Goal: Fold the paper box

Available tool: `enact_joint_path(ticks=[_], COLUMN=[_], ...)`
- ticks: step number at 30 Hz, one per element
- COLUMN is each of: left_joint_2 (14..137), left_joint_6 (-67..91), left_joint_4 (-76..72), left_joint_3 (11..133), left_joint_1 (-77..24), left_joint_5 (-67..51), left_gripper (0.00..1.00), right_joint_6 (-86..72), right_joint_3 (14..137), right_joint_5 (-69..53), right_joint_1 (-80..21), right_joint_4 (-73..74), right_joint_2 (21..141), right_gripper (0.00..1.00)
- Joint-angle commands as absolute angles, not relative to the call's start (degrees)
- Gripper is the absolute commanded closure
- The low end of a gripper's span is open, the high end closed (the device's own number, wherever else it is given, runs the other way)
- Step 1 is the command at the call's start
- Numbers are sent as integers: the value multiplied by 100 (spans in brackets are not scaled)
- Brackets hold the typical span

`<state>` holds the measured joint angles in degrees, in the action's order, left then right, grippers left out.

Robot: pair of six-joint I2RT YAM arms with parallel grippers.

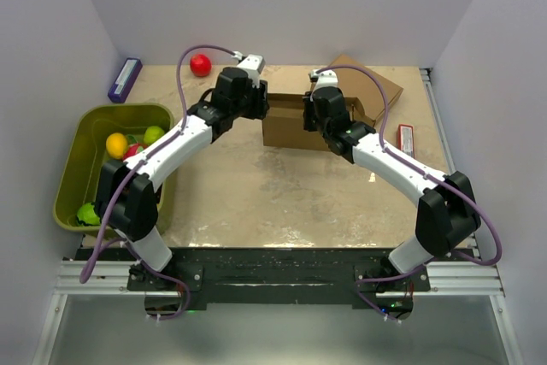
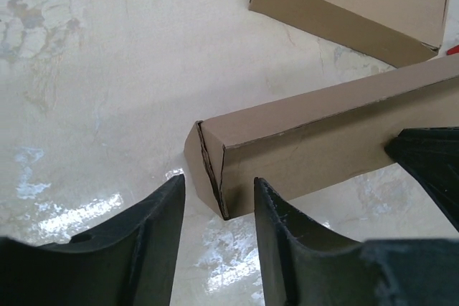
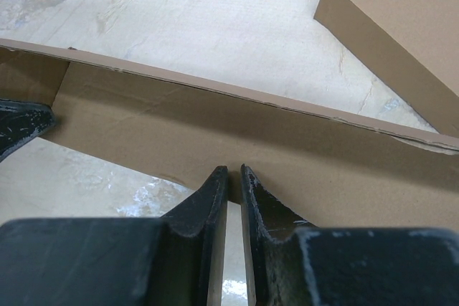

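Observation:
The paper box (image 1: 286, 132) is a shallow brown cardboard carton lying mid-table between my two arms. My left gripper (image 1: 258, 107) is at its left end. In the left wrist view this gripper (image 2: 219, 179) is open, its fingertips either side of the box's (image 2: 323, 134) near corner without touching it. My right gripper (image 1: 313, 117) is at the middle of the box's front side. The right wrist view shows that gripper (image 3: 233, 170) shut on the lower edge of a cardboard wall of the box (image 3: 215, 127), with a thin sliver of cardboard between the jaws.
A second, fully formed brown carton (image 1: 369, 85) sits behind the box at the back right. A green bin (image 1: 120, 108) with toy fruit stands at the left. A red ball (image 1: 200, 64) and a purple box (image 1: 125, 79) lie at the back left, a red item (image 1: 407, 138) at the right.

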<state>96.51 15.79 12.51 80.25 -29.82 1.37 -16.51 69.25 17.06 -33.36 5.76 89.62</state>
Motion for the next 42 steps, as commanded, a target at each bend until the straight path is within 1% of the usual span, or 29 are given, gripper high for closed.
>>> enact_joint_path(ticks=[1, 6, 7, 8, 10, 16, 17, 20, 28, 30, 31, 33, 34, 35, 42], left_joint_2=[9607, 9518, 9545, 9571, 9641, 9729, 9747, 9800, 9844, 9853, 9835, 9844, 9844, 9844, 9739], left_joint_6=[1266, 1117, 1090, 1055, 993, 932, 914, 888, 896, 879, 862, 844, 826, 800, 967], left_joint_4=[1398, 1344, 1362, 1397, 1503, 1512, 1520, 1547, 1547, 1503, 1477, 1415, 1398, 1371, 1099], left_joint_3=[8385, 8472, 8507, 8612, 8701, 8824, 8833, 8851, 8807, 8772, 8737, 8719, 8693, 8666, 8218], left_joint_1=[-3015, -3015, -3006, -3006, -3015, -3015, -3015, -3006, -3006, -3015, -3015, -3015, -3015, -3015, -3032], left_joint_5=[229, 325, 343, 360, 404, 352, 352, 334, 307, 308, 308, 255, 229, 194, 167], left_gripper=[49, 49, 50, 56, 61, 64, 67, 71, 72, 78, 84, 90, 96, 99, 100], right_joint_6=[-1679, -1679, -1679, -1687, -1670, -1670, -1670, -1670, -1670, -1652, -1661, -1644, -1635, -1635, -1652], right_joint_3=[6777, 6768, 6776, 6776, 6768, 6811, 6812, 6820, 6847, 6847, 6838, 6838, 6847, 6847, 6855], right_joint_5=[1714, 1705, 1696, 1705, 1705, 1696, 1696, 1696, 1696, 1714, 1705, 1714, 1723, 1723, 1740], right_joint_1=[-3357, -3357, -3357, -3357, -3357, -3357, -3357, -3366, -3357, -3357, -3357, -3357, -3357, -3357, -3357], right_joint_4=[1424, 1424, 1424, 1424, 1424, 1433, 1424, 1441, 1450, 1441, 1441, 1450, 1450, 1433, 1450], right_joint_2=[9123, 9105, 9105, 9105, 9105, 9140, 9141, 9141, 9176, 9176, 9176, 9176, 9176, 9193, 9211], right_gripper=[83, 83, 83, 83, 83, 84, 84, 84, 84, 84, 84, 84, 84, 84, 85])
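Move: The paper box stands on its long side, its near upper left corner right at the half-open left fingertips, some 2 cm ahead, about 1 cm to the right and 1 cm higher; its middle is roughly 12 cm to the right, 3 cm ahead and 2 cm lower. The spare carton lies about 17 cm ahead and 27 cm right, the red ball about 26 cm ahead and 19 cm left, both some 7 cm lower. From the right hand the corner is around 12 cm left, 1 cm ahead and 3 cm up. The left hand rises about 3 cm at the near upper left corner of the paper box, easing forward roughly 1.5 cm, then sinks back about half that rise, tilting only some 5 degrees while its half-open fingers shut until their tips meet at the corner, seemingly touching the cardboard. The right hand stays where it is, its nearly shut fingertips still against the near face around the middle of the box's length, while the left works at the end. ##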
